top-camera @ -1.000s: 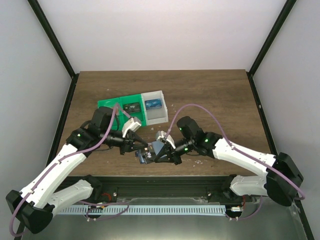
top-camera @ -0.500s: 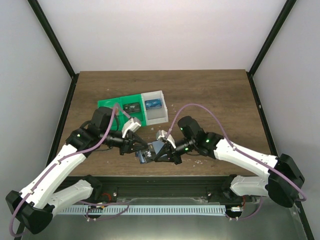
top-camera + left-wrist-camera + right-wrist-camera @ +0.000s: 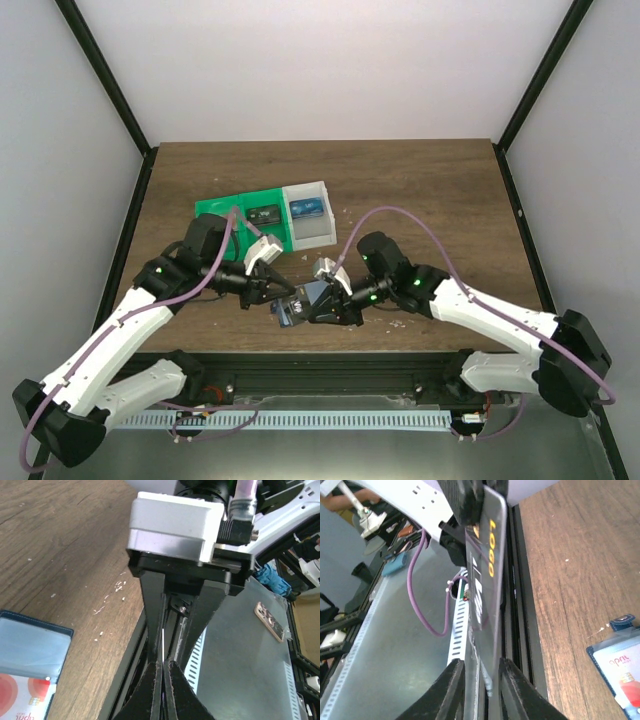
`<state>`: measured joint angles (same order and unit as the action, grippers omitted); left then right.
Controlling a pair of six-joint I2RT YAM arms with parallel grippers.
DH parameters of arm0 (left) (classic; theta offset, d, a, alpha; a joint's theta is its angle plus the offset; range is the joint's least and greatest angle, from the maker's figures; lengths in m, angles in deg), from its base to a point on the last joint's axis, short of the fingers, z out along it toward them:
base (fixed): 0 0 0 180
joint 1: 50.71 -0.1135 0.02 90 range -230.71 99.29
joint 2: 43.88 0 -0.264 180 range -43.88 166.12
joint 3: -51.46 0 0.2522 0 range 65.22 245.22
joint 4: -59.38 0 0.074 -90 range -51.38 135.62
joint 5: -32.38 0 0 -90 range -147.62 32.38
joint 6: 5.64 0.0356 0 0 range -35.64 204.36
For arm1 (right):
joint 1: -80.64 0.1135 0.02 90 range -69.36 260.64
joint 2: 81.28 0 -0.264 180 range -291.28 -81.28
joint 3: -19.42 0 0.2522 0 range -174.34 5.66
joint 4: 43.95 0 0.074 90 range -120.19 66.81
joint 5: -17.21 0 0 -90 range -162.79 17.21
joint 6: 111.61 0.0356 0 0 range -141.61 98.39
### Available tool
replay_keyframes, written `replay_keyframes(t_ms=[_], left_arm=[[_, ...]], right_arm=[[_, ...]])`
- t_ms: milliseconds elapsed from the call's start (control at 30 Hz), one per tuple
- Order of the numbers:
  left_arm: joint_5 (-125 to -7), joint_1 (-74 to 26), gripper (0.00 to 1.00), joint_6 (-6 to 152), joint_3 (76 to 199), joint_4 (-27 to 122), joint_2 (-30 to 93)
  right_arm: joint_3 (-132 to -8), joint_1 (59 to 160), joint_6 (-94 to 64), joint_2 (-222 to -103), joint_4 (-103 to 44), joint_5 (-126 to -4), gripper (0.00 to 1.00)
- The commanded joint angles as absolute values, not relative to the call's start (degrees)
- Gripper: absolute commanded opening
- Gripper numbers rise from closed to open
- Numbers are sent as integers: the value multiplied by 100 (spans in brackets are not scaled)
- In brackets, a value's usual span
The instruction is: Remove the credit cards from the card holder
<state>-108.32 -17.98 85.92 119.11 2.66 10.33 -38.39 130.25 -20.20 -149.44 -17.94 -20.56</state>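
The card holder, blue with a darker rim, lies open on the wood by the table's front edge. A red-spot card sits in one of its clear pockets, and it also appears low on the right in the right wrist view. Just above it my two grippers meet nose to nose. A dark credit card with yellow lettering stands on edge between them. My left gripper is shut on its thin edge. My right gripper has its jaws a little apart, one on each side of the card.
A green-and-white tray stands behind the grippers, with a dark card and a blue card in its compartments. The table's black front rail runs right under the grippers. Small white crumbs dot the wood.
My right gripper's jaws have come slightly apart around the dark card. Both arms have hardly moved.
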Motion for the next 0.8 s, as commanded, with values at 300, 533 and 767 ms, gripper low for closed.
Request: replay_keyframes(t_ms=[300, 533, 767], left_arm=[[-8832, -1806, 0, 7526, 12110, 1046, 712], [-6804, -1810, 0, 6841, 12089, 1685, 675], [-5230, -1845, 0, 6325, 11991, 2428, 961]], right_arm=[[-3331, 13030, -1549, -13951, -2557, -3372, 73], [-2981, 13030, -1186, -13489, -2969, -4468, 100], [-2636, 13030, -709, -13184, -3313, -4788, 100]])
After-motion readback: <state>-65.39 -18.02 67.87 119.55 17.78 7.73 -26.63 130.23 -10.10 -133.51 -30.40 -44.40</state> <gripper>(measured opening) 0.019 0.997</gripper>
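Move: My left hand pinches the black card, which reaches about 3 cm back and 3 cm down from the fingers. The middle green compartment with the black cards lies some 24 cm ahead, 9 cm left and 15 cm down. From that hand, the white bin is about 26 ahead and 2 right, and the card holder 3 ahead and 2 right, on the table. From my right hand, the black card is about 4 cm left and 2 up, the holder 6 ahead, 2 left and 10 down. My right fingers, just starting to part on the card, open wide and free it, and that hand backs off about 5 cm forward and 3 right, swinging clockwise. Keeping its pinch, my left hand sweeps the card some 12 cm forward and 5 left towards the middle green compartment, rising slightly and turning about 45 degrees counter-clockwise. ##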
